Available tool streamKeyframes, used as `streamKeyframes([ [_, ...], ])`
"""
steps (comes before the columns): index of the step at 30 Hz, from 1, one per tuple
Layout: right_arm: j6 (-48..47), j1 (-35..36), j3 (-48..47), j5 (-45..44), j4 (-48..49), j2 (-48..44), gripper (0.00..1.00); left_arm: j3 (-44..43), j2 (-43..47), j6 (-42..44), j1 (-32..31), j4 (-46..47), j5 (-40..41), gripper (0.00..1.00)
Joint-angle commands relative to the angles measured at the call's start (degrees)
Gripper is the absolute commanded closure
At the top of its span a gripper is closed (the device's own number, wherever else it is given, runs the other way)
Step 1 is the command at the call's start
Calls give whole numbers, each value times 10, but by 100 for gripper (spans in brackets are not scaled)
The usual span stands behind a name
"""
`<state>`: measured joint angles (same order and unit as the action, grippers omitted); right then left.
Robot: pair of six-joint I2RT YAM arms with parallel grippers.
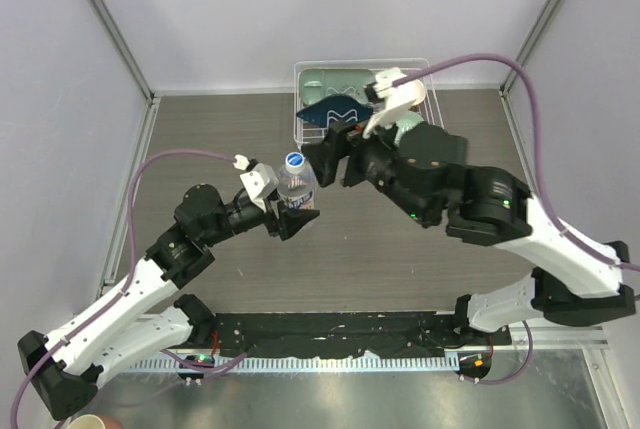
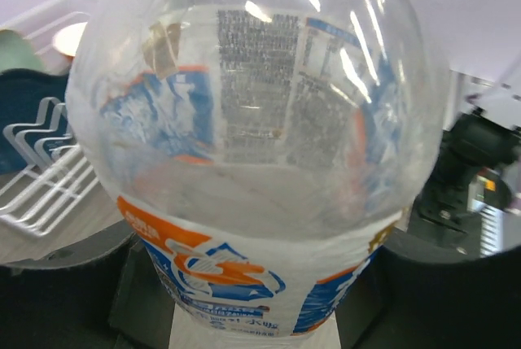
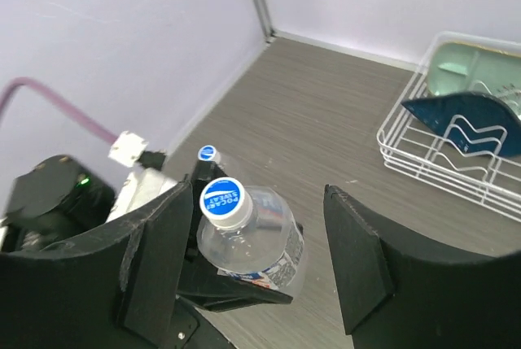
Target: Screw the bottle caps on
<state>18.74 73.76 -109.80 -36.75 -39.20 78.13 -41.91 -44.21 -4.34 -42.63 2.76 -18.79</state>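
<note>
A clear bottle (image 1: pixel 298 189) with a blue, orange and white label stands upright over the table, and my left gripper (image 1: pixel 286 213) is shut on its body. In the left wrist view the bottle (image 2: pixel 260 121) fills the frame between the dark fingers (image 2: pixel 57 292). A white cap with a blue top (image 3: pixel 222 201) sits on its neck. My right gripper (image 3: pixel 254 211) is open above it, one finger on each side of the cap, touching neither. A second capped bottle (image 3: pixel 207 154) shows just behind the left gripper.
A white wire dish rack (image 1: pixel 297 99) at the back centre holds a pale green dish (image 3: pixel 464 68) and a dark blue one (image 3: pixel 472 121). Frame posts rise at the back corners. A pink cup (image 1: pixel 90 421) stands off the table at the near left.
</note>
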Motion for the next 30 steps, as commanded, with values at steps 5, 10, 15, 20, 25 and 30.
streamKeyframes([
  [5,-97,-2,98,164,89,-66,31,-39,-20,-54,0,6,-186,100],
  [10,-145,-2,143,269,105,-94,31,-56,-30,-35,0,-1,-301,100],
  [15,-156,-2,176,291,125,-119,30,-71,-38,-23,0,-21,-427,100],
  [20,-154,-2,189,302,134,-133,37,-69,-40,-23,1,-24,-434,100],
  [25,-151,-2,201,310,137,-135,63,-67,-38,-23,0,-22,-418,100],
  [30,-149,-2,205,300,128,-132,68,-68,-33,-26,1,-17,-401,100],
])
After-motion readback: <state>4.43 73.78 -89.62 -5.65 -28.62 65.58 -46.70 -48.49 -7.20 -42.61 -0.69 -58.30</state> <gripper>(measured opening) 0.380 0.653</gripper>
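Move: The blue cap, already on the bottle in the left hand, is about 3 cm ahead of the open right fingers, 4 cm to their left and 5 cm below; from the left hand it sits straight above, some 12 cm up. From the right hand, the other capped bottle stands roughly 13 cm ahead and 26 cm left, about 27 cm lower, and the dish rack about 40 cm ahead, 12 cm right and 30 cm lower. The left hand keeps its hold round the label and carries the upright bottle straight back about 11 cm while turning some 40 degrees clockwise, then holds it there. The right hand also draws back, about 8 cm, rising briefly before it sinks to the cap and eases up a little, ending lower than it began; it turns some 30 degrees counter-clockwise, and its open fingers close late on the sides of the cap and pinch it. ##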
